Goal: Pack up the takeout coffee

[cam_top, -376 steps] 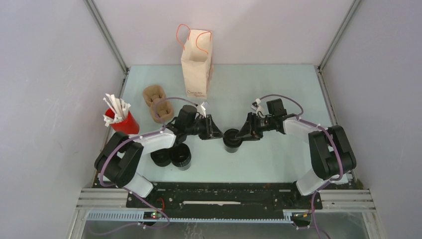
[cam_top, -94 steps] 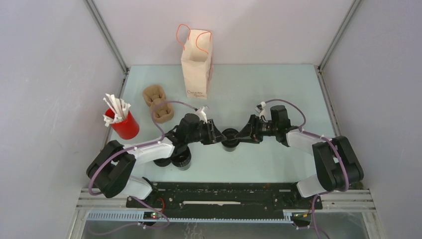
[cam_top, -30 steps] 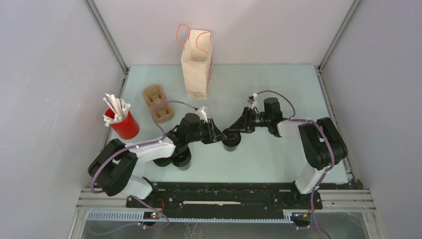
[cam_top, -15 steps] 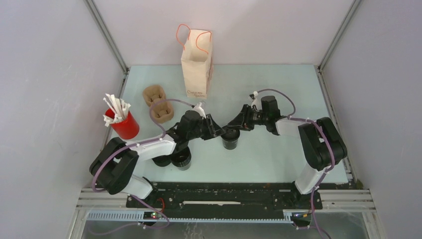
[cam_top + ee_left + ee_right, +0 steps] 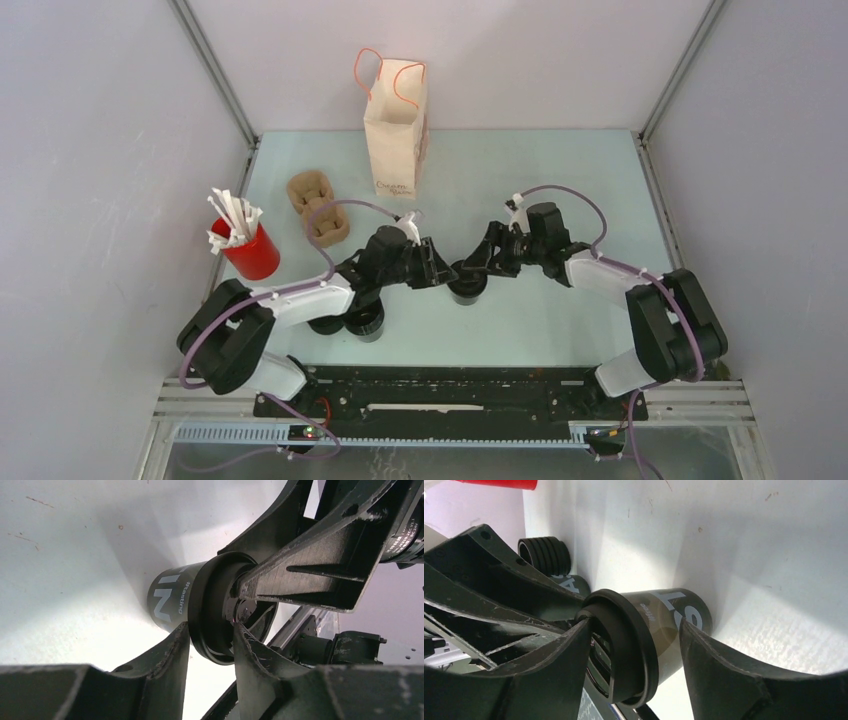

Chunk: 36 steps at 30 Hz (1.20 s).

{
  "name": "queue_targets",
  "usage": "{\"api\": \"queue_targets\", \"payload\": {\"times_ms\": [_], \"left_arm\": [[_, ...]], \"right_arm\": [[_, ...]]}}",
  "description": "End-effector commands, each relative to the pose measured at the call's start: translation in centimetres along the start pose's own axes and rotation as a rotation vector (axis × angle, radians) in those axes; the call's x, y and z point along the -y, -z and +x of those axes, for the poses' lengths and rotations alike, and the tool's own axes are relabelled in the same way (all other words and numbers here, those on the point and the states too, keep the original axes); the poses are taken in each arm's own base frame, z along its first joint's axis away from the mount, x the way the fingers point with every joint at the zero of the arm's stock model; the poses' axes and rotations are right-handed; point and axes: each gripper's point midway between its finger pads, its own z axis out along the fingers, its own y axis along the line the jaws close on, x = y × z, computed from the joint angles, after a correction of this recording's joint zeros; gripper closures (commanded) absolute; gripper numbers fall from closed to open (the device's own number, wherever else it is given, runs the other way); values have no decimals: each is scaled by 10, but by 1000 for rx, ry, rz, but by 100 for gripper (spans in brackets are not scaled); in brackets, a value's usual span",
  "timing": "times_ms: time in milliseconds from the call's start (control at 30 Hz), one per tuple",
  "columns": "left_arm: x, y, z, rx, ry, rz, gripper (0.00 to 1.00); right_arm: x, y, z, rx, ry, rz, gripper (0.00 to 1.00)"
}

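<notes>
One takeout coffee, a small black cup with a black lid, stands on the table between both arms. My left gripper reaches it from the left and is partly open at its lid. In the left wrist view one finger sits under the lid rim and the other rests on the lid top of the takeout coffee. My right gripper comes from the right and is open. In the right wrist view its fingers straddle the takeout coffee along its height, with a gap at the cup's side.
Another black cup and a stack of black lids stand near the left arm. A red cup with white sticks is at the left, and a brown pulp carrier lies behind it. A paper bag stands upright at the back.
My right gripper's jaws have spread wider around the cup, and the right arm has swung slightly back to the right. The left gripper and the cup stay where they were.
</notes>
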Motion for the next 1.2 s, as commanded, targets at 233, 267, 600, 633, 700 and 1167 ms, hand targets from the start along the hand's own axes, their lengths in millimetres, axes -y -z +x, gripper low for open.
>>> {"api": "queue_targets", "payload": {"times_ms": [233,267,600,633,700,1167], "left_arm": [[4,14,1,-57,-95,-71,34],[8,15,-3,-47,-106,-65,30],[27,29,-31,-4,-153,-72,16],[28,34,-34,7,-158,-73,16],[30,45,-39,31,-169,-86,15],[42,162,-40,223,-184,-75,11]], "right_arm": [[3,26,-5,-3,73,81,6],[2,30,-8,4,92,91,3],[0,56,-16,35,178,198,0],[0,58,-15,33,197,221,0],[-1,63,-13,31,275,292,0],[-26,54,7,-63,641,603,2]]}}
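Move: The lidded cup stands right at both of my hands. From my left hand its middle is about 4 cm to the right, 1 cm back and 5 cm down; from my right hand it is roughly 2 cm back, 1 cm left and 5 cm down. From my left hand, the second cup is some 16 cm left and 6 cm back, the stack of black lids 24 cm left and 7 cm back, and the paper bag about 23 cm ahead and 10 cm left. I spread my left fingers off the lid's rim and, after a small shift back, lift that hand some 13 cm up, left and a little back, clear of the cup. My right hand opens wide, draws off to the right, then rises and swings back and left to hang above the lid, tipping about 40 degrees so its fingers point more steeply down. ##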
